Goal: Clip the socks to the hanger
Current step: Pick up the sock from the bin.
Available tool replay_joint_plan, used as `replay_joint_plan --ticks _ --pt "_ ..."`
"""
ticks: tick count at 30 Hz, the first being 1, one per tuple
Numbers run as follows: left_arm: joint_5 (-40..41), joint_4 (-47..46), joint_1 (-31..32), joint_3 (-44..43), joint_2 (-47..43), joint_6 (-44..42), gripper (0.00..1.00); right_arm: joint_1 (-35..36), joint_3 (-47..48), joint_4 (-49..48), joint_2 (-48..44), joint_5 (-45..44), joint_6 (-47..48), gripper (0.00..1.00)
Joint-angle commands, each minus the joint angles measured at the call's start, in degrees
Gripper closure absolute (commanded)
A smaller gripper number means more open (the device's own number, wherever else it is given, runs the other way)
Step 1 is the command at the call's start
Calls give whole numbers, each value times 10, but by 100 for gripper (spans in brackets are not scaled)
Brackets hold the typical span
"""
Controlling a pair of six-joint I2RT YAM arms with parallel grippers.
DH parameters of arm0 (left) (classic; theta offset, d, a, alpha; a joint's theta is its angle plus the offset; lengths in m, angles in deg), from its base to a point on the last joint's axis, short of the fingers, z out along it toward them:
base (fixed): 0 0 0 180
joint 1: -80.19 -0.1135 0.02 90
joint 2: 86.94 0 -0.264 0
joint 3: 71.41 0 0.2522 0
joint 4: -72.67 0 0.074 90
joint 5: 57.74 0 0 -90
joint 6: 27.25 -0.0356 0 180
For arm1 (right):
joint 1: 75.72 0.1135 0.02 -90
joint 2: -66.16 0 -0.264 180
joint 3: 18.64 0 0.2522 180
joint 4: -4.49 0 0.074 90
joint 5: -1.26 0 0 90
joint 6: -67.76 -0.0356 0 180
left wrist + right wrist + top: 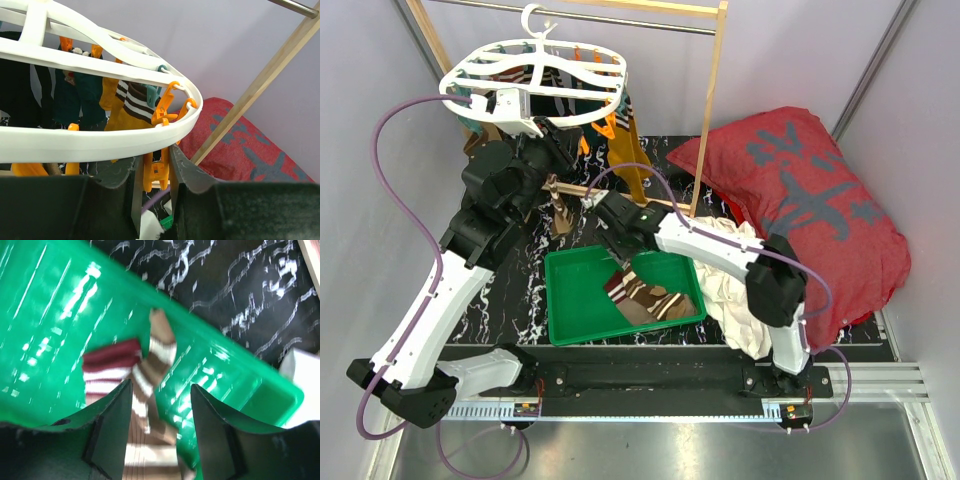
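The white oval hanger (535, 80) hangs from the rack's rod, and several socks (610, 120) dangle from its clips. My left gripper (520, 110) is raised to the hanger's near rim (100, 140). In the left wrist view it (154, 155) is shut on an orange clip (159, 172) just under the rim. A mustard sock with dark and cream stripes (131, 107) hangs behind it. My right gripper (617, 262) hovers low over the green tray. Its jaws (161, 386) stand open above two socks (142, 390) lying in the tray, one brown and cream striped, the other with a maroon and white striped cuff.
The green tray (570, 300) sits on the black marbled mat in front of the arms. A white cloth (730, 280) and a big red cushion (810, 200) lie to the right. The wooden rack post (710, 110) stands behind the tray.
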Motion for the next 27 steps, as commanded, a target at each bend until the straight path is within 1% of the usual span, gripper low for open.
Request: replay_joint_plan --ticks 1,6,9,11,12,15,18,19,25,27 --pt "15 -10 0 -5 -8 -11 89 -1 61 -14 55 -26 16 45" --pt "16 -9 0 -3 -10 -12 89 -4 50 -19 82 -26 7 54" --pt "13 -7 0 -2 -10 -10 89 -17 -10 -31 76 -3 -4 58" --pt "10 -7 0 -1 -10 -6 89 -28 -45 -42 61 23 -10 68" --pt "9 -8 0 0 -12 -5 90 -32 -79 -56 53 35 -13 72" --pt "10 -8 0 5 -14 -5 90 -47 -143 -90 22 98 -26 86" --pt "10 -9 0 6 -15 -4 89 -47 -182 -116 -18 136 -35 98" --pt "10 -9 0 6 -16 -4 90 -47 -190 -125 -28 141 -37 100" --pt "8 -13 0 6 -16 1 90 -47 -255 -226 -156 135 -42 100" --pt "7 -14 0 6 -16 2 90 -50 -264 -253 -173 148 -27 100"
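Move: From the right hand, the middle of the brown striped sock lies about 8 cm to the right, 4 cm back and 11 cm below, its near-hand end almost under the open fingers. The maroon-cuffed sock lies partly under it, some 3 cm right and 6 cm back at the same depth; the white cloth is roughly 27 cm right and 3 cm back. From the left hand, the striped sock is about 15 cm right, 9 cm back and 45 cm below. Down into the green bin goes the right hand, sinking about 10 cm and soon swinging right and a little back, its fingers tipping some 10 degrees steeper. On the way the wide-open fingers close fully, pinching the end of the brown striped sock, then rise about 4 cm while still easing back. ##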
